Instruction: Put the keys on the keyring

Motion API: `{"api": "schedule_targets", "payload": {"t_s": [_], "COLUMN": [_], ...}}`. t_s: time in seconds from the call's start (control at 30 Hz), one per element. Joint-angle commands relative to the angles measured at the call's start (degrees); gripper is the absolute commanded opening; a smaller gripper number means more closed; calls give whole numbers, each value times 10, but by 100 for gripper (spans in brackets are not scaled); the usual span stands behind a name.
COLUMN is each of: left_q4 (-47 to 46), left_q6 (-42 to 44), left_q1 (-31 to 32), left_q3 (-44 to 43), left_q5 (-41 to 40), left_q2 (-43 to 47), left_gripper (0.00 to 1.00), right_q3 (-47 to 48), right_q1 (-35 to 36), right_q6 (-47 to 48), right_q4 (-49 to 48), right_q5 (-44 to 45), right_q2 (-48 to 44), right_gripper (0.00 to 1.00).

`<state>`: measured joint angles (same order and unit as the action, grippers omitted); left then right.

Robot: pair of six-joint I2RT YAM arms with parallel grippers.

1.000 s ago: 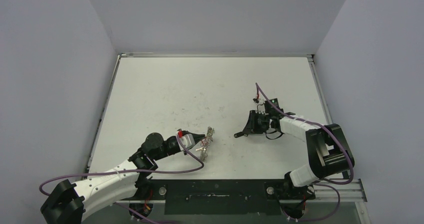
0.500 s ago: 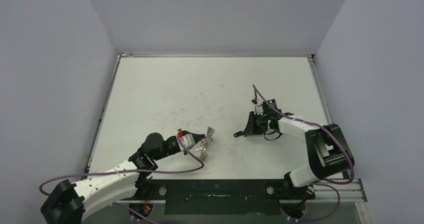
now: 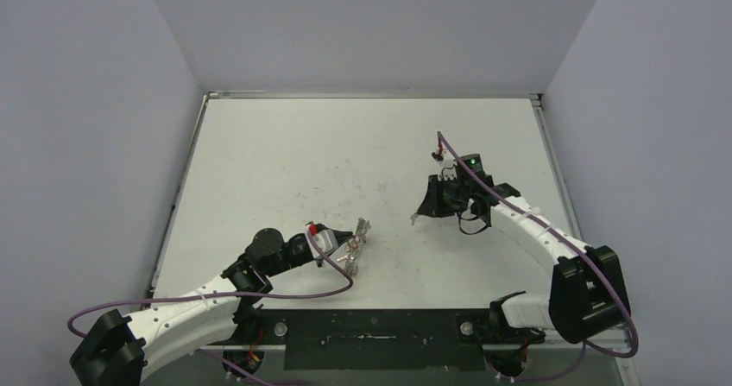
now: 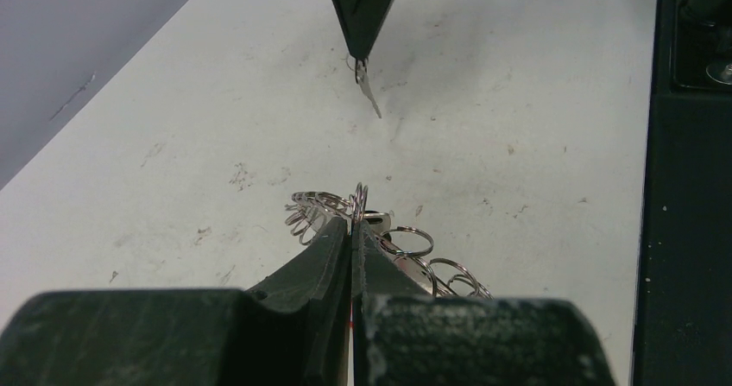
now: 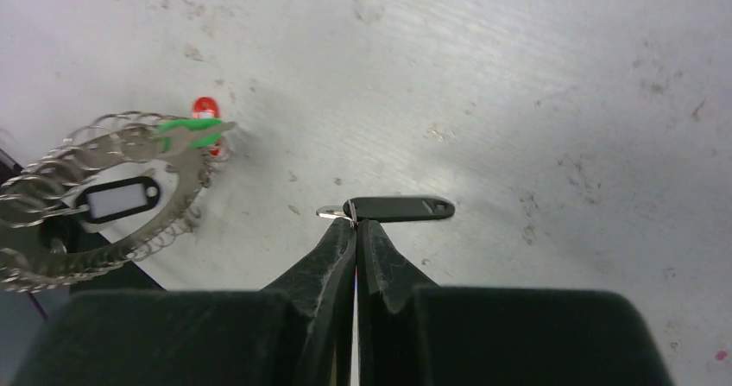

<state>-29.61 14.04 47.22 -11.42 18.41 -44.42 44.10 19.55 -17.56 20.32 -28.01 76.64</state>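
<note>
The keyring (image 3: 356, 241), a flat grey ring fringed with small wire loops, stands on edge with my left gripper (image 3: 343, 246) shut on it. In the left wrist view the keyring (image 4: 406, 243) fans out past the left gripper (image 4: 352, 224). The right wrist view shows the keyring (image 5: 52, 256) at the left with its green tag (image 5: 194, 131). My right gripper (image 5: 356, 224) is shut on one of the keys (image 5: 397, 208), black head to the right and silver blade to the left. The left wrist view shows the right gripper (image 4: 361, 53) with the key's blade (image 4: 369, 92) hanging under its tip.
White table (image 3: 285, 161) with grey walls on three sides and a black rail (image 3: 371, 330) along the near edge. Purple cables (image 3: 216, 297) loop along both arms. A black label holder (image 5: 121, 201) with a white insert lies within the keyring.
My right gripper has shut on the key and lifted, its elbow swinging right. The left arm and keyring have not moved.
</note>
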Motion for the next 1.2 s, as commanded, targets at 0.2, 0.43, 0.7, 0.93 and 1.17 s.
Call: {"api": "schedule_targets", "payload": {"t_s": [0.2,0.43,0.7,0.93,1.17], "left_q4": [-11,-11,-16,-25,-33], "left_q6": [-12,-21,-30,-31,-35], "left_q1": [5,6,7,7,9], "left_q3": [-45,-52,-55,-52,-51], "left_q5": [-17,-28,-31,-17,-12], "left_q2": [0,-10,-18,-20,-25], "left_gripper": [0,0,0,0,0], "right_q3": [123,176,189,205,226], "right_q1": [102,188,272,313,344], "right_q6": [63,121,171,155,149], "right_q4": [74,129,140,117,102], "right_q5": [-22,17,44,67,93], "right_q2": [-67,-55,-45,-20,7], "right_gripper": [0,0,0,0,0]}}
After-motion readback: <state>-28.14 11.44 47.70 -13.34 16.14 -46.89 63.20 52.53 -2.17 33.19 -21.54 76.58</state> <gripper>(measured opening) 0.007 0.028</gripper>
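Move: The right hand already pinches a black-headed key by its small ring. The keyring's small loop in the left fingers, its goal, lies about 16 cm left, 8 cm back and 7 cm above. The keyring's metal hoop hangs under that loop, 15 cm left of the right hand, 10 cm back and 4 cm above. From the left hand the key is about 8 cm ahead, 16 cm right and 8 cm lower. The right hand swings its key left about 12 cm, back 10 and up towards the keyring, turning counter-clockwise. ##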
